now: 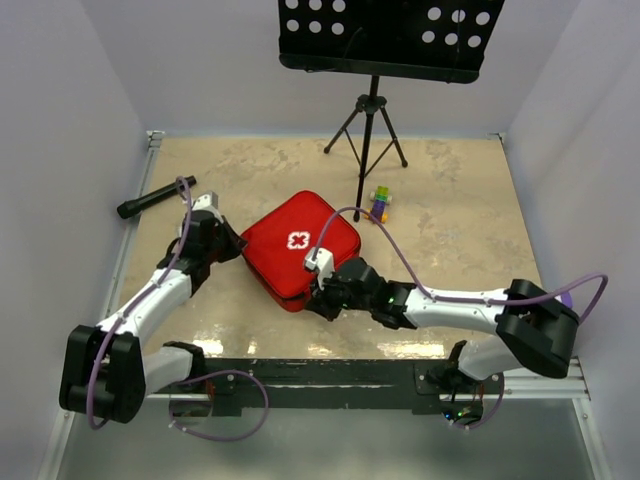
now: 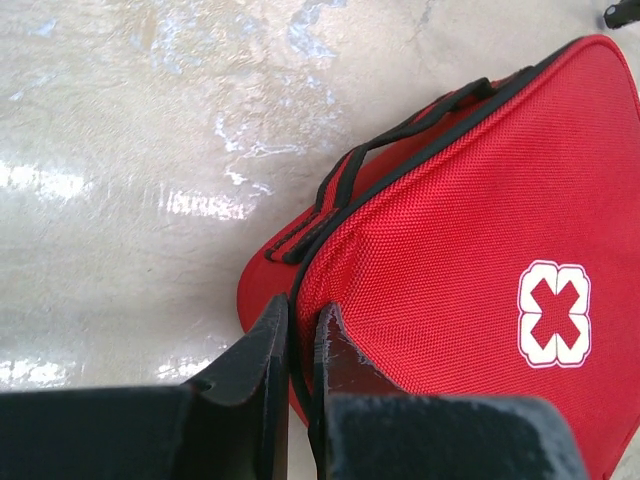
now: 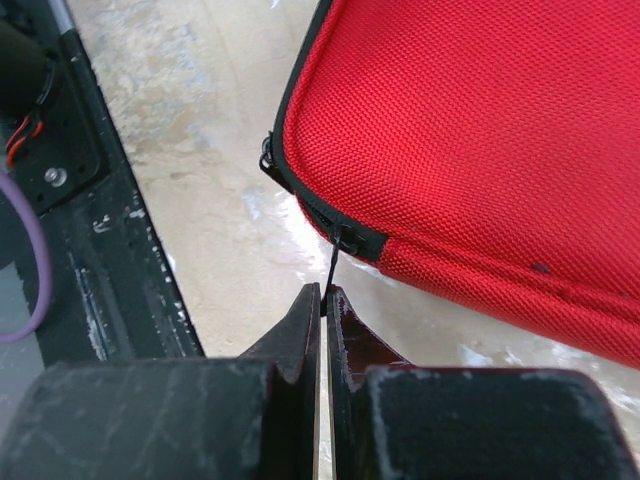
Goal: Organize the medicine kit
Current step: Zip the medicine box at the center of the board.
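The medicine kit [image 1: 300, 240] is a red fabric case with a white cross on its lid, lying zipped shut in the middle of the table. My left gripper [image 1: 237, 247] is at its left corner. In the left wrist view the left gripper [image 2: 302, 315] is shut on the black zip seam of the medicine kit [image 2: 470, 250]. My right gripper [image 1: 318, 290] is at the kit's near corner. In the right wrist view the right gripper [image 3: 323, 292] pinches the thin black zip pull [image 3: 335, 262] hanging from the medicine kit [image 3: 480, 130]. The kit's contents are hidden.
A black flashlight [image 1: 155, 200] lies at the far left. A tripod stand [image 1: 368, 140] with a perforated black tray rises behind the kit, and a small coloured toy [image 1: 380, 203] sits by its foot. The black mounting rail [image 1: 330, 375] runs along the near edge.
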Robot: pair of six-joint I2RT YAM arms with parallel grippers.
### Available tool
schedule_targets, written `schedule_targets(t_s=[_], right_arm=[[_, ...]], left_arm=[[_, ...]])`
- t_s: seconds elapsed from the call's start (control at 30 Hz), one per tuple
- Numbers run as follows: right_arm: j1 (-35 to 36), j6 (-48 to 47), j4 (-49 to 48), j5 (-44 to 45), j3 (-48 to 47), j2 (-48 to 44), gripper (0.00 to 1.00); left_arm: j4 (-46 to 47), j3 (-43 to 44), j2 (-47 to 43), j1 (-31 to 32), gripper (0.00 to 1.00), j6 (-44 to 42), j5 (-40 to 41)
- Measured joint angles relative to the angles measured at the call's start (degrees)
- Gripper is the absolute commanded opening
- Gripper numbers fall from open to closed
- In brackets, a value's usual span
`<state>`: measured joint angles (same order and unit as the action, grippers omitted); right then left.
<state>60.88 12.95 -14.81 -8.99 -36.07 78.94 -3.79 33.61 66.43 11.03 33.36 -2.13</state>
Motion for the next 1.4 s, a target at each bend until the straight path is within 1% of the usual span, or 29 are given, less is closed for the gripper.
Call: schedule_targets(t_s=[0.23,0.47,0.93,1.4], right_arm=[[2.56,0.02,-4.13,-2.82,-1.03,4.33,0.00],[4.79,0.02,-6.67,-5.66,-5.44,10.64,0.00],[6.23,2.23,-9.70,-11.39,-11.45,18.43,0.00],[10.16,4.52,-9.14,-10.91,-19.04,24.79,0.00]], left_arm=[[1.33,-3.69,-3.80,0.00,0.00,2.47,2.47],[2.62,-5.16,-5.42,-0.02,0.00,3.65,5.44],[4.83,-8.83,-9.55,0.02,0.00,5.55,8.59],[7.17,-11.78,-12.26,0.15,0.00,8.22,10.45]])
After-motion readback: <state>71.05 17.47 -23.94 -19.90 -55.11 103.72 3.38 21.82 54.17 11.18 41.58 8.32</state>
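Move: My right fingers already hold the zipper pull. Its slider is about 2 cm to their left, at the medicine box's near corner, and the box's middle lies some 14 cm ahead and 1 cm left. The toy car is about 26 cm ahead and 15 cm right. From my left hand, shut on the box's left corner, the slider lies about 16 cm back and 12 cm right, the box's middle some 13 cm right and 1 cm back. Keeping the zipper pull pinched, I draw my right hand back and left, then mostly left, about 14 cm in all, turning it nearly 20 degrees counter-clockwise and dragging the near corner round. My left hand keeps its grip on the left corner, easing some 3 cm left and slightly back as it turns counter-clockwise. ##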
